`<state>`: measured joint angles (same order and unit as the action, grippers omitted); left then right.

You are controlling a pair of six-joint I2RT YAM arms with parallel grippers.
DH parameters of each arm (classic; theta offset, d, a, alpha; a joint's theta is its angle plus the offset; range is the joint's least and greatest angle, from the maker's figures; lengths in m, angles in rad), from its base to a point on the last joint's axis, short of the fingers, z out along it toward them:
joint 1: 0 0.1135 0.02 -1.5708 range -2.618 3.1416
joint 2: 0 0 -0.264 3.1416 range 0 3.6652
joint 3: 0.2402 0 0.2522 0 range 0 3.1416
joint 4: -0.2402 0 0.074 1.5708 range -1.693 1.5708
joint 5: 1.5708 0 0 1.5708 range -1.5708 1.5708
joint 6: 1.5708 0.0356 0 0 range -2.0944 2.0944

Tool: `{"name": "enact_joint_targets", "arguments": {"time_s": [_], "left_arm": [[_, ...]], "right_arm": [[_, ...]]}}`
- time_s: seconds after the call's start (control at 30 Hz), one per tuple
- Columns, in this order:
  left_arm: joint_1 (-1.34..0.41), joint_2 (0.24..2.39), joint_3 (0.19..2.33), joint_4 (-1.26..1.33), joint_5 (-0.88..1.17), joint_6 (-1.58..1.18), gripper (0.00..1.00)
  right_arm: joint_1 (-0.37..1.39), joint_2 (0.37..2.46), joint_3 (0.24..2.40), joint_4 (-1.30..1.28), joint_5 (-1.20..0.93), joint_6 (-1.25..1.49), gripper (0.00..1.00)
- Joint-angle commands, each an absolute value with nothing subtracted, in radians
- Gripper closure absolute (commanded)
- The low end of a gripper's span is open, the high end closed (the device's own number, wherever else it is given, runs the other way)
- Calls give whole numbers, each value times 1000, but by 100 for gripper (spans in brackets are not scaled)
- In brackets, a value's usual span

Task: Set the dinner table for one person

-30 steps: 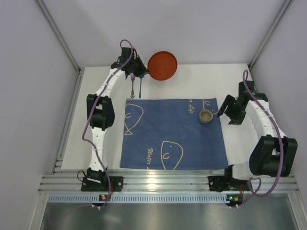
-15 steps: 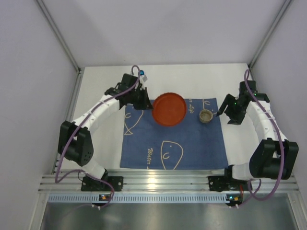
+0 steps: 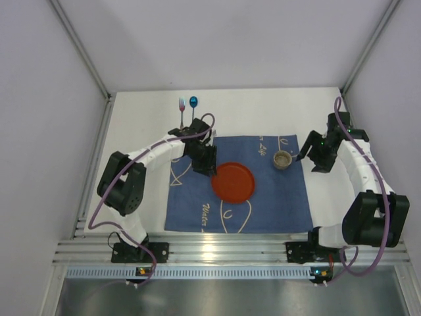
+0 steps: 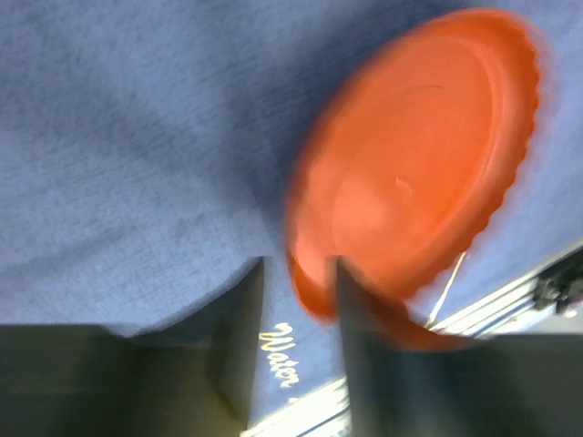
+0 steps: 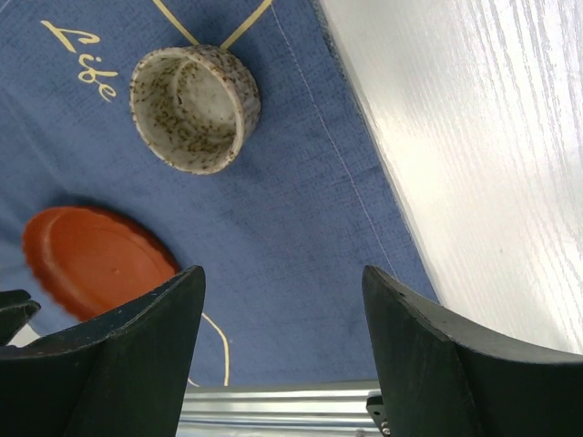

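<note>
An orange plate (image 3: 234, 183) lies on the middle of the blue fish-print cloth (image 3: 270, 207), which is spread on the white dinner table (image 3: 289, 112). My left gripper (image 3: 208, 167) is at the plate's far-left rim. In the left wrist view the plate (image 4: 419, 164) is blurred. Its rim sits in the gap of my left gripper (image 4: 296, 319), against one finger, with cloth (image 4: 118, 137) showing beside the other. A speckled cup (image 3: 282, 158) stands on the cloth's far right. My right gripper (image 3: 303, 155) is open and empty just right of the cup (image 5: 194, 107).
A pink fork (image 3: 182, 104) and a blue spoon (image 3: 193, 102) lie on the far part of the table, behind the cloth. Bare white tabletop (image 5: 492, 137) runs along the cloth's right edge. Grey walls enclose the table on three sides. A metal rail (image 3: 223, 250) borders the near edge.
My left arm has carried the plate from the far edge of the table to the middle of the cloth. The fork and spoon are now uncovered. The right arm has barely moved.
</note>
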<state>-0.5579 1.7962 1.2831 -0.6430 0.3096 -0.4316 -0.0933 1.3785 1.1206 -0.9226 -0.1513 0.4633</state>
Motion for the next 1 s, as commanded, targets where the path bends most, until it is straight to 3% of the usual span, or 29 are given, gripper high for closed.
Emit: {"name": "enact_joint_targets", "arguments": {"time_s": [0.0,0.07,0.17,0.37,0.5,0.67,0.97], "left_arm": [[-569,1769,1321,-709,252,-422,53],[-572,1753,1324,-715,229,-429,22],[-565,1730,1382,-738,192,-439,17],[-443,1804,1584,-713,87,-482,18],[-382,1980,1802,-703,-44,-440,18],[-318,2286,2145,-724,-41,-336,18],[-290,2548,2439,-646,-110,-299,19]], "right_arm": [[-86,1333,1098,-923,-144,454,30],[-86,1331,1089,-920,-138,453,30],[-86,1327,1083,-919,-135,453,29],[-86,1302,1048,-911,-144,454,29],[-84,1278,1019,-911,-164,448,29],[-86,1266,1025,-936,-166,434,29],[-42,1281,1046,-1038,-149,425,30]]}}
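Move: The blue spoon, next to be gripped, lies about 31 cm ahead of the left hand and 10 cm to its left, some 4 cm lower. The fork stands level with the spoon, about 6 cm farther left. The red plate's middle is close by, roughly 8 cm right of the left hand and 4 cm back, slightly lower. From the right hand the spoon lies around 31 cm ahead, 49 cm left and 9 cm below. Forward in an arc, after a brief pause while its fingers finish opening wide at the plate's left rim, the left hand leaves the plate. It travels about 30 cm out and 9 cm left, rising some 10 cm midway, then sinks to just above the spoon handle with open fingers either side, turning about 20 degrees counter-clockwise as its fingertips tip forward. The open right hand eases back about 4 cm. ##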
